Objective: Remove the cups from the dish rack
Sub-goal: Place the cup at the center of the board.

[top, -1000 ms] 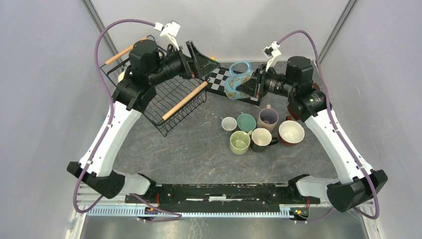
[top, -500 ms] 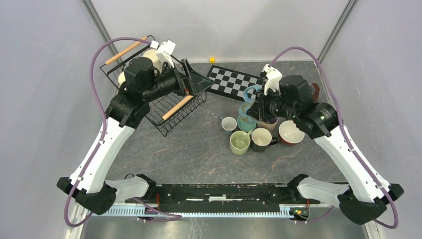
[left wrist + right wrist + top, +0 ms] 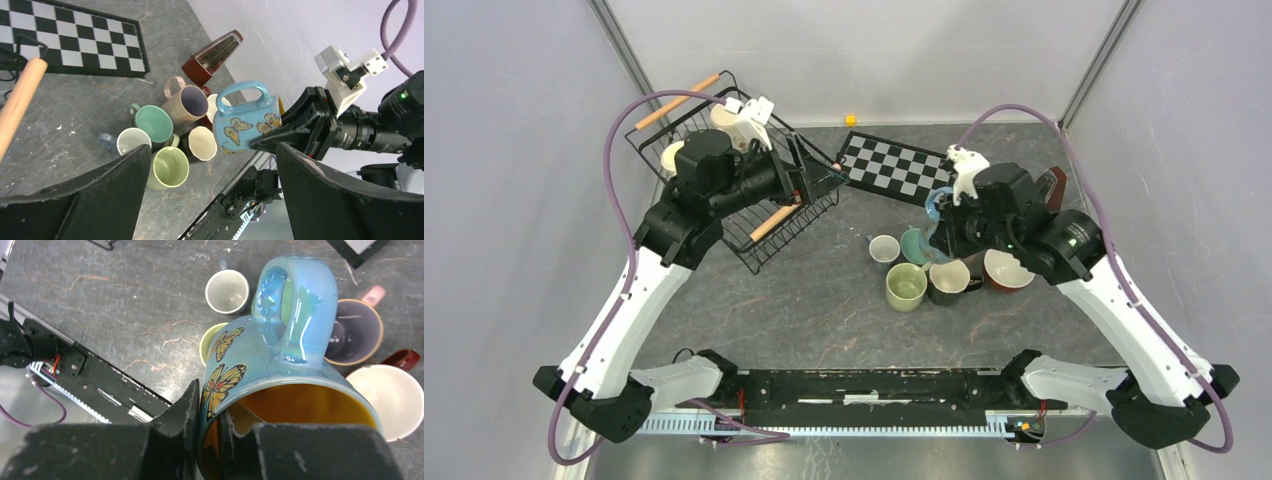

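My right gripper [image 3: 212, 410] is shut on the rim of a blue butterfly cup [image 3: 280, 355] with a yellow inside, one finger inside and one outside. It hangs tilted, handle up, over the group of cups [image 3: 172, 140] on the table. From above, only a bit of the blue cup [image 3: 937, 203] shows beside the right gripper [image 3: 944, 225]. The black wire dish rack [image 3: 744, 225] stands at the back left with two cream cups [image 3: 672, 155] at its far end. My left gripper [image 3: 816, 178] is open and empty over the rack's right rim.
On the table stand a grey-white cup [image 3: 884, 249], a teal one [image 3: 917, 243], a light green one [image 3: 906, 286], a cream-lined black one [image 3: 949, 278] and a wide white one [image 3: 1009, 268]. A checkered board [image 3: 894, 167] lies behind; a brown metronome [image 3: 212, 52] stands by the right arm.
My right arm has carried the blue cup from over the checkered board forward and down over the group of cups. My left gripper has dropped towards the rack's right rim.
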Robot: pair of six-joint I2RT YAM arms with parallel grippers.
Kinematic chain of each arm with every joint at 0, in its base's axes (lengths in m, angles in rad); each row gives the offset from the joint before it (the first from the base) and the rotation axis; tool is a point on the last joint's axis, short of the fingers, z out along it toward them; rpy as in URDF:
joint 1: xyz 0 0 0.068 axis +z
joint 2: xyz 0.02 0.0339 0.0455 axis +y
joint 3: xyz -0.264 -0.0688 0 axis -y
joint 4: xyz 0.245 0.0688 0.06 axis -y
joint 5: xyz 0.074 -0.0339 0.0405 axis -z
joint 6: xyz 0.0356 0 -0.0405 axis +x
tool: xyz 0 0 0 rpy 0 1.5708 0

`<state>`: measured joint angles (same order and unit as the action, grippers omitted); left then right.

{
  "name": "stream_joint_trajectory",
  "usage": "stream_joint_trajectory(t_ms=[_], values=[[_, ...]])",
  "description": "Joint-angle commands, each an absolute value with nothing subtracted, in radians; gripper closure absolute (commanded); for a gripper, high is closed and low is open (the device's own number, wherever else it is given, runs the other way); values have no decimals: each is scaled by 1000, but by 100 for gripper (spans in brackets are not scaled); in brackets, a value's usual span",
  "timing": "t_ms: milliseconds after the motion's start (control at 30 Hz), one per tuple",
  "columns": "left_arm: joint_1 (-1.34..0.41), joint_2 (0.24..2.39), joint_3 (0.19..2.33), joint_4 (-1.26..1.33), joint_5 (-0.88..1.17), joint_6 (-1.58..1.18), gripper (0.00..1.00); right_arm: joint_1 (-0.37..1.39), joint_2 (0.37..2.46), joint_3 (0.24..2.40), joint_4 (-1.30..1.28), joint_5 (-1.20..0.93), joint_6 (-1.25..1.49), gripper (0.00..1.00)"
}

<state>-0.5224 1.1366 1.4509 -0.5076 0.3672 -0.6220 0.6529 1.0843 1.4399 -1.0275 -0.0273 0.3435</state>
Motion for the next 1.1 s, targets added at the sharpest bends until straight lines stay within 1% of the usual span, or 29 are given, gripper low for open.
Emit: stream_joint_trajectory(t_ms=[0, 200, 333, 433, 733, 1067], values=[[-526, 1089, 1497, -557, 282, -609, 0, 764, 1133, 1533, -930, 41, 347, 100], [-527, 1039, 1554, -661, 90, -585, 0, 993, 1268, 1529, -865, 124, 359, 100], [-527, 988, 1589, -699, -35, -578, 0, 1056, 1360, 1511, -816, 123, 341, 100], [-528, 952, 1603, -713, -88, -574, 0, 1097, 1425, 1499, -783, 118, 323, 100], [-527, 921, 1614, -727, -114, -570, 0, 1130, 1622, 1483, -708, 108, 216, 100], [-526, 921, 1603, -730, -105, -577, 0, 1126, 1726, 1444, -651, 136, 91, 100]])
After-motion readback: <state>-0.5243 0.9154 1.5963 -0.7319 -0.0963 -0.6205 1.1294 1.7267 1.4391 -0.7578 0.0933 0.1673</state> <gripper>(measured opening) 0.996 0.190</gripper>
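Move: The right hand already holds the blue butterfly cup. The bare patch of table it is bound for lies about 17 cm left of it, 2 cm back and some 25 cm below. At about that same depth, the light green cup stands some 8 cm left and level fore-and-aft; the small white cup 13 cm left and 8 ahead; the teal cup 5 left and 9 ahead. From the empty left hand, the patch is roughly 6 cm right, 8 back and 35 below. Leftward first, then mostly down, the right arm carries the blue butterfly cup past the light green cup to low over the bare patch, about 18 cm each way, drawing slightly back. The wrist turns some 30 degrees counter-clockwise, its left side dipping, and the grip holds. The open, empty left hand swings about 11 cm left over the rack, rising and turning counter-clockwise. ##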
